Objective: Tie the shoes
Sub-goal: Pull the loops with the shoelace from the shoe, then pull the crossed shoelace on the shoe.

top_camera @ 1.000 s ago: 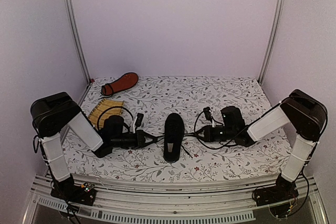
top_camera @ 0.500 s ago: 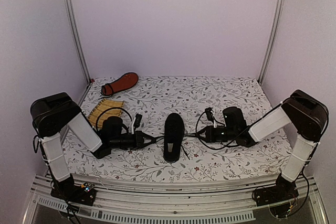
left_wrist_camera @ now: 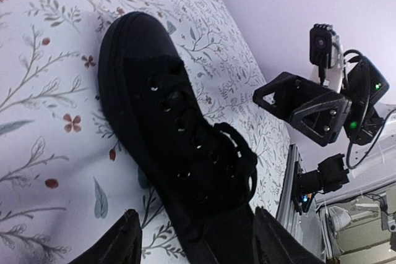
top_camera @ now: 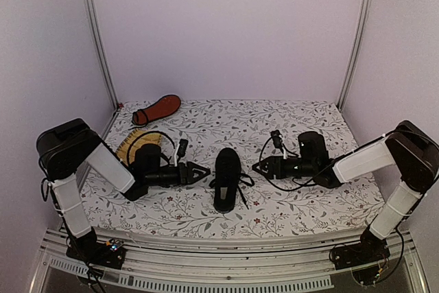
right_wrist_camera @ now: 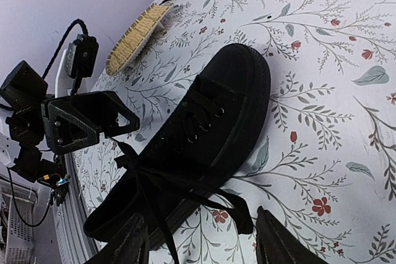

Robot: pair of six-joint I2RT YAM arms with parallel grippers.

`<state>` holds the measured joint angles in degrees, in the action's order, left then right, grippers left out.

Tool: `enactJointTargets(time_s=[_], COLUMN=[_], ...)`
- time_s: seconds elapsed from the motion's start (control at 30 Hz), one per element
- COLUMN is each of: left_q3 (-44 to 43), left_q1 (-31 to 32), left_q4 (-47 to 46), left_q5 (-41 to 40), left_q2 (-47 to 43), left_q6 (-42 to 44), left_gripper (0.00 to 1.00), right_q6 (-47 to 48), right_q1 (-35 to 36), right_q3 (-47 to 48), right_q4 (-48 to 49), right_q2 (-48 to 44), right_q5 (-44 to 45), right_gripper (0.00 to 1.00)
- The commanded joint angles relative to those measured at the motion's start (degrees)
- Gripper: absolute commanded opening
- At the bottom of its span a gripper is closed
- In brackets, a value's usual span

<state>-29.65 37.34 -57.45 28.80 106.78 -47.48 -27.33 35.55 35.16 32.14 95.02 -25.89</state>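
One black shoe (top_camera: 227,178) lies in the middle of the flowered cloth, toe pointing away. Its thin laces (right_wrist_camera: 162,183) are crossed in a knot over the tongue, and a slack loop (right_wrist_camera: 246,211) lies on the cloth beside it. The other shoe (top_camera: 156,109) lies sole-up at the back left, showing reddish-orange. My left gripper (top_camera: 206,169) is open just left of the middle shoe, nothing between its fingers (left_wrist_camera: 127,242). My right gripper (top_camera: 255,167) is open just right of it, also empty. In the wrist views the shoe (left_wrist_camera: 179,134) fills the space ahead of each gripper.
A yellow woven mat (top_camera: 132,143) lies behind the left arm, near the left wall. Metal frame posts (top_camera: 96,39) stand at the back corners. Each gripper faces the other across the shoe, a shoe's width apart.
Both grippers were shut on lace ends pulled out to either side; now both have opened and let go, and the laces lie slack on the shoe.
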Motion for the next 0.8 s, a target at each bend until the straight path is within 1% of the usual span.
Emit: enactJointTargets(time_s=[0.0,0.13,0.2,0.33,0.47,0.7,0.77], left_q3=[-3.6,-5.2,-6.8,-8.8,-9.3,-9.9,-9.9], left_q1=[-0.4,0.4,0.8,2.0,2.6,3.6,3.8], left_q4=[1.2,1.5,3.4,5.5,6.1,7.8,8.0], left_q5=[1.6,2.6,3.1,3.4,3.3,2.6,2.6], left_q2=[-1.1,-1.0,-0.5,0.8,1.6,2.4,2.5], left_q6=[2.9,4.0,4.7,5.7,5.6,5.9,6.0], left_gripper=[0.6,0.58,0.53,0.39,0.33,0.34,0.32], right_q6=[0.8,0.6,0.6,0.4,0.4,0.4,0.4], right_q1=[-0.3,-0.2,-0.3,-0.3,-0.3,-0.3,-0.3], right_q3=[-1.5,-2.0,-2.0,-2.0,-1.9,-2.1,-2.3], right_q4=[-0.5,-0.5,-0.3,-0.1,0.0,0.1,0.1], right_q2=[-1.8,-1.6,-1.4,-1.4,-1.4,-1.5,-1.6], right_q5=[0.2,0.1,0.0,-0.1,-0.1,-0.2,0.0], right_gripper=[0.59,0.59,0.58,0.58,0.58,0.57,0.57])
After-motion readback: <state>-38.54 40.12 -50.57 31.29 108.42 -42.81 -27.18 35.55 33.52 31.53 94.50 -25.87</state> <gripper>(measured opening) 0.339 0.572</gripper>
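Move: The left shoelace loop lies roughly 3 cm to the left hand's right, 2 cm nearer the base and 3 cm lower. The knot is about 7 cm right of that hand, 2 cm back and 1 cm below; the right loop is some 11 cm right, 3 cm back and 2 cm lower. From the right hand, the left loop is about 12 cm left, 4 cm back and 5 cm down. The open left hand rises about 3.5 cm and heads right, over the near-side edge of the shoe on its own side, a good centimetre forward on the way, then sinks some 2 cm towards the loop beside the knot, easing back that centimetre. On the way the fingers narrow from roughly 60 to 35 percent open, still unshut, while the hand turns a few degrees clockwise; whether they touch the lace can't be seen. ##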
